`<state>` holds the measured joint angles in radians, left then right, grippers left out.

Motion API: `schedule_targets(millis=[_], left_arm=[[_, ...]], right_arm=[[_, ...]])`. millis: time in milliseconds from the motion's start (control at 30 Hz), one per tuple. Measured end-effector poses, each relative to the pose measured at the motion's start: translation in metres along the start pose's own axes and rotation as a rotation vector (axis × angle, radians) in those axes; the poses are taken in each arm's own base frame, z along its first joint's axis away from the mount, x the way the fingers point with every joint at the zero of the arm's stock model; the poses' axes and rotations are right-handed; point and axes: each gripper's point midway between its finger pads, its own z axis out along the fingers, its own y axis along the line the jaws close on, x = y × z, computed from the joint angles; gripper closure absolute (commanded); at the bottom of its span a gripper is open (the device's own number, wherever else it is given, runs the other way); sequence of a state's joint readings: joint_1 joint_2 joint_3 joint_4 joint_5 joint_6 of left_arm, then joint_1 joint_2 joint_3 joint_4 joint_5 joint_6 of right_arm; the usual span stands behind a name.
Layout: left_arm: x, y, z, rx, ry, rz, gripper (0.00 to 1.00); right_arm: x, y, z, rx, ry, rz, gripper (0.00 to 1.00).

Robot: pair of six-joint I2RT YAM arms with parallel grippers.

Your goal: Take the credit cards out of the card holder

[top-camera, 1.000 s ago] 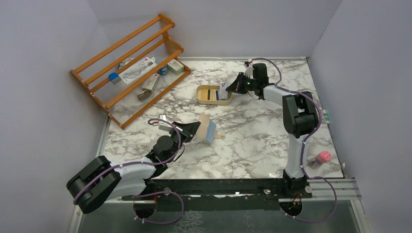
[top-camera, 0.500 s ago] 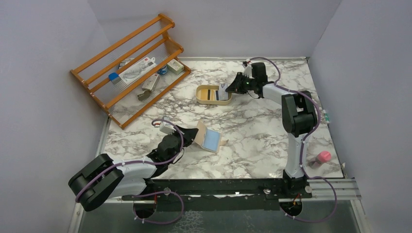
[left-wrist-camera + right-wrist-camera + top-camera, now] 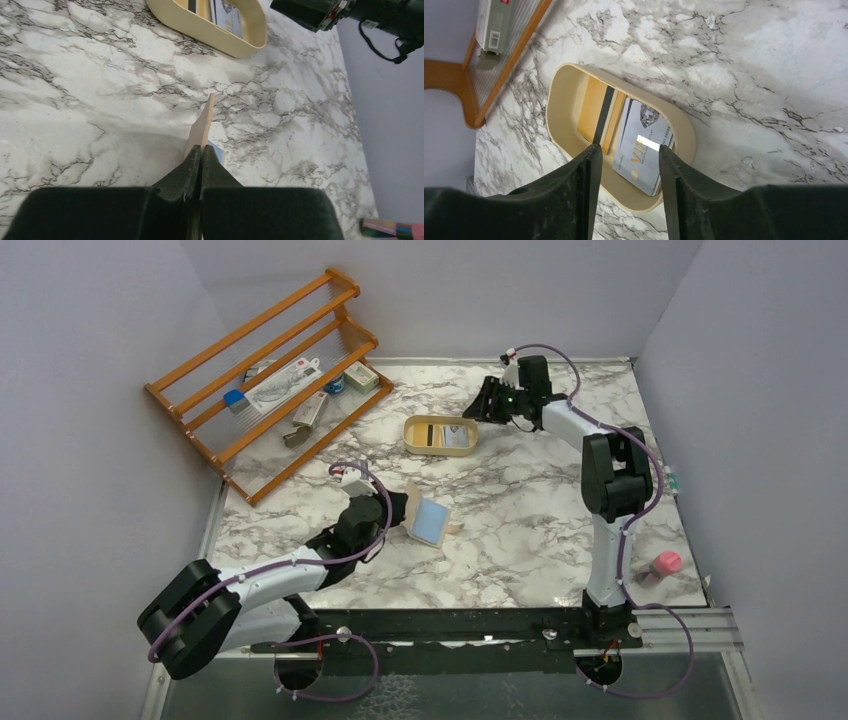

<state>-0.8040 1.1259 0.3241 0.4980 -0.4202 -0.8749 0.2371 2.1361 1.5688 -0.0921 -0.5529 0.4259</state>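
Note:
The tan card holder [image 3: 425, 518] stands open on the marble with a light blue credit card [image 3: 433, 524] showing inside. My left gripper [image 3: 403, 510] is shut on its leather flap [image 3: 202, 125], which runs edge-on from the fingertips [image 3: 201, 149]. A corner of the blue card [image 3: 216, 150] peeks out beside them. My right gripper [image 3: 473, 413] hovers open over the right end of the cream oval tray [image 3: 412, 430], holding nothing. In the tray lie a grey VIP credit card [image 3: 644, 142] and a yellowish one with a black stripe [image 3: 599, 117].
A wooden rack [image 3: 265, 370] holding small items leans at the back left. A pink object [image 3: 665, 563] sits at the table's right edge. A coloured pen [image 3: 390, 229] lies near the right wall. Grey walls close in on both sides.
My right gripper has opened and dropped the grey card flat into the tray. My left gripper shifted the card holder slightly toward the back.

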Motion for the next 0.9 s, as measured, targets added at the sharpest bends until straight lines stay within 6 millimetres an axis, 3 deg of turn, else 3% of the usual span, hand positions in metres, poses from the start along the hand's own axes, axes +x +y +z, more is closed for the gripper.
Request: schedule_targets(millis=[267, 433, 500, 567, 700, 900], left_arm=[[0.005, 0.02, -0.001, -0.105, 0.029, 0.139, 1.0], [0.016, 0.013, 0.001, -0.135, 0.052, 0.224, 1.0], [0.023, 0.011, 0.005, -0.149, 0.062, 0.244, 1.0], [0.027, 0.012, 0.007, -0.162, 0.068, 0.252, 0.9], [0.036, 0.021, 0.009, -0.202, 0.088, 0.256, 0.57], [0.039, 0.02, 0.013, -0.219, 0.093, 0.234, 0.27]], right_arm=[[-0.023, 0.008, -0.014, 0.029, -0.042, -0.02, 0.41], [-0.048, 0.035, -0.046, 0.022, -0.111, -0.055, 0.4], [-0.057, 0.05, -0.067, 0.013, -0.15, -0.076, 0.36], [-0.061, 0.065, -0.088, 0.005, -0.184, -0.094, 0.34], [-0.06, 0.087, -0.123, -0.009, -0.235, -0.123, 0.3], [-0.033, 0.088, -0.147, 0.011, -0.233, -0.114, 0.24]])
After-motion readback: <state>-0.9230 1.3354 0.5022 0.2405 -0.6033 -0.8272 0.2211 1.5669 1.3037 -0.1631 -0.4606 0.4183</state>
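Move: My left hand has the card holder pinched by its cover; the holder's middle lies level with that hand, about 5 cm to its right and 6 cm below, and the card tray stands some 25 cm ahead, 7 cm right and 8 cm below. My half-open right hand hangs over the tray's right part: the tray's middle is about 1 cm ahead, 6 cm left and 7 cm down. From there the holder lies 22 cm back and 8 cm left, about 4 cm lower. I lower my left hand about 4.5 cm, rolling it some 20 degrees so its left side rises, to lay the open card holder on the table, then open its fingers wide around the cover. Meanwhile I lift my right hand some 15 cm away from the card tray, then also draw it back and slightly right, opening its fingers further as they tilt up. ##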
